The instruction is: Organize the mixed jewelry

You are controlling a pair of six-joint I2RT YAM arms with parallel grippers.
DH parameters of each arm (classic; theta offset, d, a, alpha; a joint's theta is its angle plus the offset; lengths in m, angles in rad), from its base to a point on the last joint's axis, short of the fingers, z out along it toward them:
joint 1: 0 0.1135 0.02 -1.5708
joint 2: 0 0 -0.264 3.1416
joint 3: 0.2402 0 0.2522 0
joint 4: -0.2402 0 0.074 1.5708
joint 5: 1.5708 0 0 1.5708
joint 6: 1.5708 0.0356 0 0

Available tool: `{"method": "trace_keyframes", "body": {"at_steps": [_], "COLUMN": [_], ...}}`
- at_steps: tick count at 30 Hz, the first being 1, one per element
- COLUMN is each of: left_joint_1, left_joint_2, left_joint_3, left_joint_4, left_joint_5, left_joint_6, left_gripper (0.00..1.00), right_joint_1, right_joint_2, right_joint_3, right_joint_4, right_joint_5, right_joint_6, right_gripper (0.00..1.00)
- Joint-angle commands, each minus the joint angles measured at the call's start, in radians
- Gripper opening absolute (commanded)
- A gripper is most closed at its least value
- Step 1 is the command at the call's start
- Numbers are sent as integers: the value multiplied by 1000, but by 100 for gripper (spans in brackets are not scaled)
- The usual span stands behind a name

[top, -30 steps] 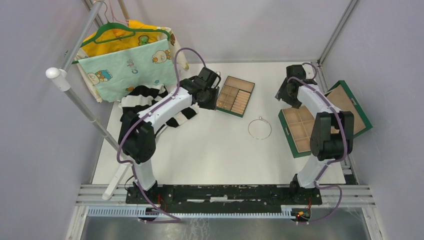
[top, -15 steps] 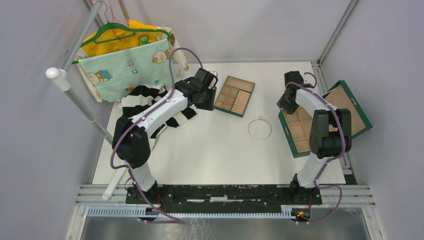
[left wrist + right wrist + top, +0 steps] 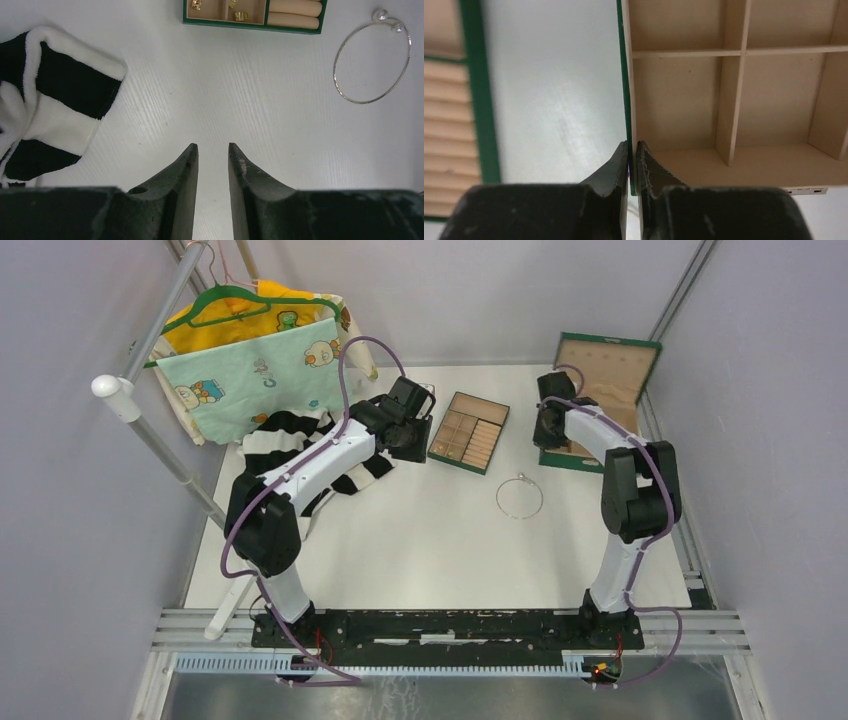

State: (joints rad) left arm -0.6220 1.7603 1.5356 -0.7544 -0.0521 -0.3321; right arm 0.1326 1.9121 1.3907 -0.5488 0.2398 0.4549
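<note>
A thin silvery wire hoop (image 3: 519,497) with a pearl end lies flat on the white table, and shows at the upper right as the hoop (image 3: 372,62) in the left wrist view. Tiny gold pieces (image 3: 240,15) sit in the small green-rimmed tray (image 3: 490,465). My left gripper (image 3: 413,437) hovers just left of that tray; its fingers (image 3: 189,165) are open with only bare table between them. My right gripper (image 3: 632,145) is shut on the green-rimmed side wall (image 3: 625,75) of the larger tan compartment box (image 3: 610,370), whose lid stands upright at the back right.
A black-and-white striped cloth (image 3: 300,440) lies under my left arm, seen as the cloth (image 3: 50,100) at the left of that wrist view. Printed clothes hang on a rack (image 3: 255,350) at the back left. The small tray's ridged rolls (image 3: 444,135) show left of the box.
My right gripper closed on the box wall and the box is now at the back right instead of the right edge, turned so the lid stands upright. The left arm barely moved.
</note>
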Motion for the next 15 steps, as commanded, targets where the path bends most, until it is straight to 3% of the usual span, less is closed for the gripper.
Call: {"method": "trace_keyframes", "body": {"at_steps": [1,15], "left_joint_1": [-2,-3], "left_joint_2": [-30,-12], "left_joint_3": [17,16], "left_joint_4": [10,-9], "left_joint_5": [-2,31], "left_joint_6": [-15,-26], "left_gripper": [35,35], "right_joint_1": [120,228], "right_joint_2": [15,-177], "right_joint_3": [36,-265], "right_joint_4": [57,164], "right_joint_5": [-128,-283], "right_joint_6": [-145,-8], "right_gripper": [11,14]}}
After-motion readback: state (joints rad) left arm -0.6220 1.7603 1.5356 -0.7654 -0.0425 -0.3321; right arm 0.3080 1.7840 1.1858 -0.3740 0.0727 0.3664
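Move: The right fingers already grip the left wall of the open green box near its front corner; the box's middle lies about 11 cm to the right and 4 cm ahead. The ring tray is some 17 cm left and 4 cm ahead, a little lower. The bracelet lies about 5 cm left and 11 cm back, flat on the table. From the left hand, the tray is about 6 cm ahead, 13 cm right and 14 cm below. Keeping its pinch on the box's left wall, the right hand drags the box across the table towards the ring tray: first fast to the left, then, with the sideways pull fading, back towards the robot. It travels about 9 cm left and 4 cm back at constant height, turning roughly 20 degrees counter-clockwise. The box's near edge comes up against the pearl end of the bracelet. ##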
